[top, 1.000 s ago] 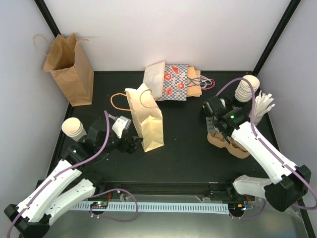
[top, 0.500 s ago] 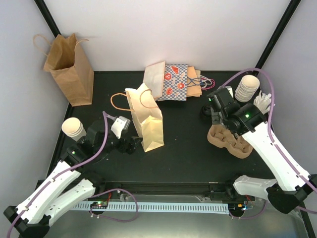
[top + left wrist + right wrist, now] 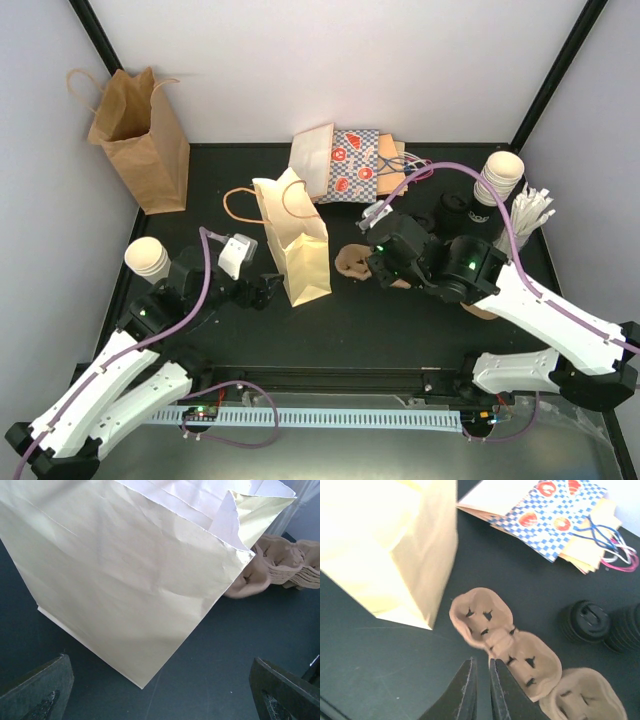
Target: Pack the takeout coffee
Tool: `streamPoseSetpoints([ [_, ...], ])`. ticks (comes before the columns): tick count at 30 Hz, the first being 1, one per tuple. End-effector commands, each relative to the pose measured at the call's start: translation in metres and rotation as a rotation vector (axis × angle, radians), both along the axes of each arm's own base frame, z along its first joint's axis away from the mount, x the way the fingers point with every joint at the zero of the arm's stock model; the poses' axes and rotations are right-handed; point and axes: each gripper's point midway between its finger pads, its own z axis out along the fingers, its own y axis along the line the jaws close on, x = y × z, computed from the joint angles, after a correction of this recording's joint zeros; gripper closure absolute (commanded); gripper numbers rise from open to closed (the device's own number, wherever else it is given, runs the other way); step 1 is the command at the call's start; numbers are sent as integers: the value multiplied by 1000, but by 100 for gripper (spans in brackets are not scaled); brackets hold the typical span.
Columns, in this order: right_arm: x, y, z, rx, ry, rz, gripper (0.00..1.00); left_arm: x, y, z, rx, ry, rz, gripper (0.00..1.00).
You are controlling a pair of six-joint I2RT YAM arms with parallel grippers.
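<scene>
The takeout coffee cups stand in two white stacks, one at the left point(image 3: 148, 258) and one at the back right point(image 3: 499, 177). An upright cream handled bag point(image 3: 296, 245) point(image 3: 125, 580) point(image 3: 385, 545) stands in the middle. My right gripper point(image 3: 373, 264) point(image 3: 481, 661) is shut on the edge of a brown pulp cup carrier point(image 3: 352, 261) point(image 3: 505, 640) point(image 3: 280, 565), just right of the bag. My left gripper point(image 3: 262, 291) point(image 3: 160, 700) stays open at the bag's lower left side, with nothing between its fingers. No cup shows in either wrist view.
More brown carriers point(image 3: 582, 700) lie right of the held one. Black lids point(image 3: 455, 210) point(image 3: 585, 622) and a bundle of white sticks point(image 3: 530, 212) sit at the right. Patterned bags point(image 3: 350, 165) lie flat at the back, and a brown bag point(image 3: 140, 140) stands back left.
My right arm has swung left from the carrier stack toward the cream bag, bringing one carrier along. The left arm has barely moved.
</scene>
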Motion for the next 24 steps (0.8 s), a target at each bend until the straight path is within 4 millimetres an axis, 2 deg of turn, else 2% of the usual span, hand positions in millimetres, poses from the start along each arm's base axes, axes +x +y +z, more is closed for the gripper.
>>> streamPoseSetpoints([
  [1, -5, 30, 8, 78, -17, 103, 88, 3, 3, 4, 1, -20, 20, 1],
  [3, -3, 27, 4, 67, -15, 83, 85, 3, 2, 3, 3, -17, 19, 1],
  [7, 5, 7, -6, 21, -26, -37, 74, 3, 2, 2, 7, -14, 19, 1],
  [11, 4, -1, -24, 29, 24, -84, 72, 4, 2, 1, 9, -13, 19, 1],
  [14, 5, -7, -39, 64, 73, -116, 65, 4, 2, 1, 8, -14, 20, 1],
  [15, 6, -10, -46, 76, 95, -135, 58, 4, 2, 2, 8, -14, 20, 1],
  [17, 11, -21, -58, 106, 127, -194, 34, 4, 2, 2, 8, -15, 20, 1],
  [18, 17, -32, -65, 119, 138, -246, 28, 3, 2, 2, 7, -14, 19, 1],
  [21, 28, -52, -84, 200, 196, -332, 28, 3, 2, 2, 7, -13, 18, 1],
  [24, 35, -62, -100, 299, 248, -374, 31, 3, 2, 2, 6, -15, 17, 1],
])
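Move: The stack of cup carriers, likely next for the right gripper, is roughly 17 cm to its right, 3 cm farther out and 17 cm below. The loose carrier lies about 7 cm ahead, 1 cm left and 18 cm below; the gold paper bag is some 15 cm left of that carrier, level with it, and the nearer black lids about 10 cm to its right and 10 cm farther out. From the left gripper the stack is around 40 cm right, 4 cm ahead, 10 cm below. Ease the right gripper out of its leftward swing above the loose carrier, then bring it down about 10 cm while swinging back right and slightly forward, away from the gold bag and towards the carrier stack. On the way open the nearly shut fingers to about two thirds, turn the wrist some 20 degrees clockwise and tip the fingers steeper, touching nothing yet. ##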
